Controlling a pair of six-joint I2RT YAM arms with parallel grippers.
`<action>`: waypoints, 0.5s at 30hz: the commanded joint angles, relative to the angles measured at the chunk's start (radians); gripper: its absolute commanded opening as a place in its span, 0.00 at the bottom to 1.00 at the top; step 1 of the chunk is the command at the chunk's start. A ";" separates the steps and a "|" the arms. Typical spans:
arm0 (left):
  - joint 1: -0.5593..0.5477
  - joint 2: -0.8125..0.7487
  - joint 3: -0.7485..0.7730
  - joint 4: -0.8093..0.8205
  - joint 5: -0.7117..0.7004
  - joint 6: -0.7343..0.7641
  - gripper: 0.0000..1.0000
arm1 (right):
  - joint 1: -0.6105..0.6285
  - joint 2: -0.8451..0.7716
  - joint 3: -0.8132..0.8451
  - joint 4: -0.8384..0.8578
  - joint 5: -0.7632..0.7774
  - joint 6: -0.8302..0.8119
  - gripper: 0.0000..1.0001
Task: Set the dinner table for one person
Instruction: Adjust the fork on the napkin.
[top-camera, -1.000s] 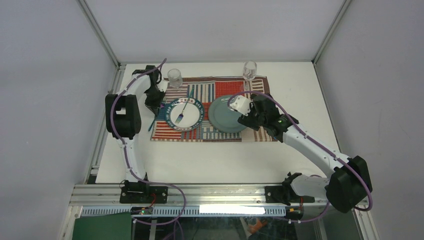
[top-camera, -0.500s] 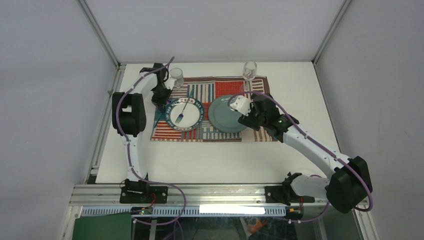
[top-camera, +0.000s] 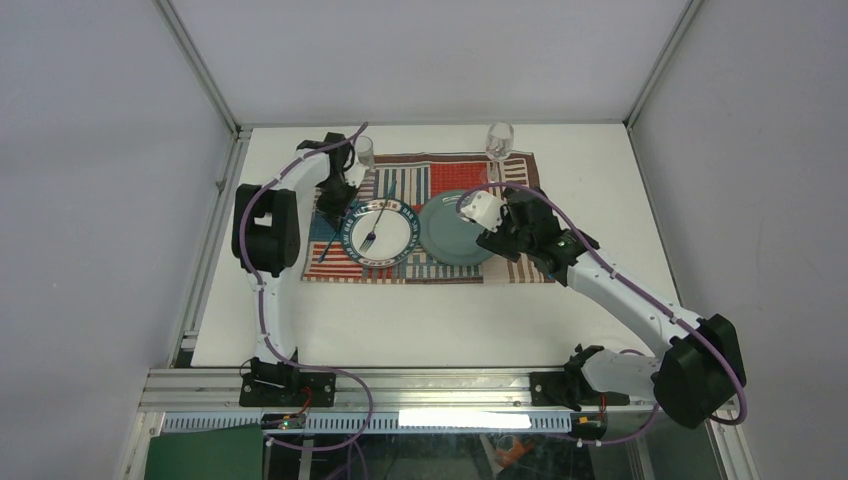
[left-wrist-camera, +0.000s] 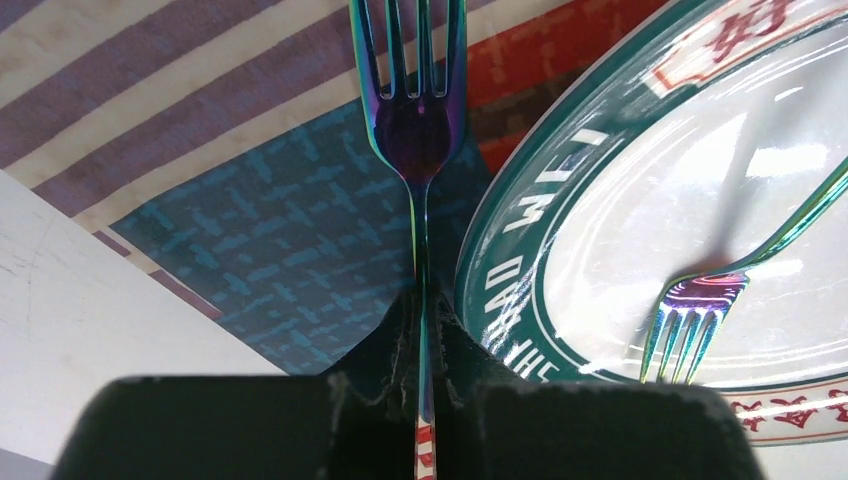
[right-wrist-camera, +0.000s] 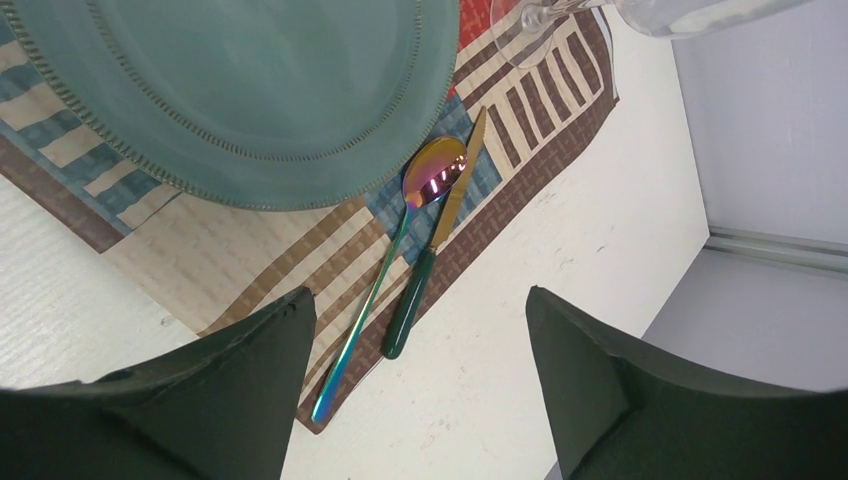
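Observation:
My left gripper (left-wrist-camera: 420, 305) is shut on the thin handle of an iridescent fork (left-wrist-camera: 412, 110), whose tines point away over the striped placemat (left-wrist-camera: 260, 230). It hangs just left of a white plate with a green rim (top-camera: 378, 232), on which a second fork (left-wrist-camera: 700, 300) lies. From above, the left gripper (top-camera: 337, 195) is at the placemat's left end on the white dinner table (top-camera: 420, 310). My right gripper (right-wrist-camera: 418, 295) stands open with nothing between its fingers. It hovers by the right edge of a teal plate (right-wrist-camera: 230, 90), over a spoon (right-wrist-camera: 425, 175) and a green-handled knife (right-wrist-camera: 415, 290).
A stemmed wine glass (top-camera: 500, 140) stands at the placemat's far right corner and a tumbler (top-camera: 362, 150) at its far left, close to the left wrist. Aluminium rails (top-camera: 215, 240) and grey walls border the table.
The left arm has swung right toward the green-rimmed plate, carrying the fork. That plate looks shifted slightly right. The right arm has stayed still.

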 joint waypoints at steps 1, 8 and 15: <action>-0.024 -0.061 -0.024 0.013 0.029 -0.037 0.00 | 0.006 -0.048 -0.022 0.026 0.004 0.022 0.81; -0.024 -0.137 -0.053 0.033 -0.061 -0.048 0.29 | 0.006 -0.056 -0.043 0.030 0.005 0.028 0.81; -0.023 -0.241 -0.041 0.012 -0.194 -0.064 0.35 | 0.006 -0.050 -0.043 0.037 -0.006 0.037 0.81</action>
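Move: The fork, still pinched by its handle in the left fingers, lies low over the napkin just left of the white plate, its middle about 2 cm ahead and 1 cm to the right of the left hand. From that hand, the white plate's middle is some 11 cm right and 1 cm back, and the clear glass about 16 cm ahead and 7 cm right. From the right hand, the fork lies roughly 40 cm left, 5 cm ahead and 14 cm lower. The fork's handle is let go: the left fingers part to about a third of their range while the hand eases back barely 1 cm. The hand then rises off the handle by about 3 cm, drifting 1 cm or so left and tilting some 5 degrees. The open, empty right hand sinks and draws back slightly, 1.5 cm in all. ##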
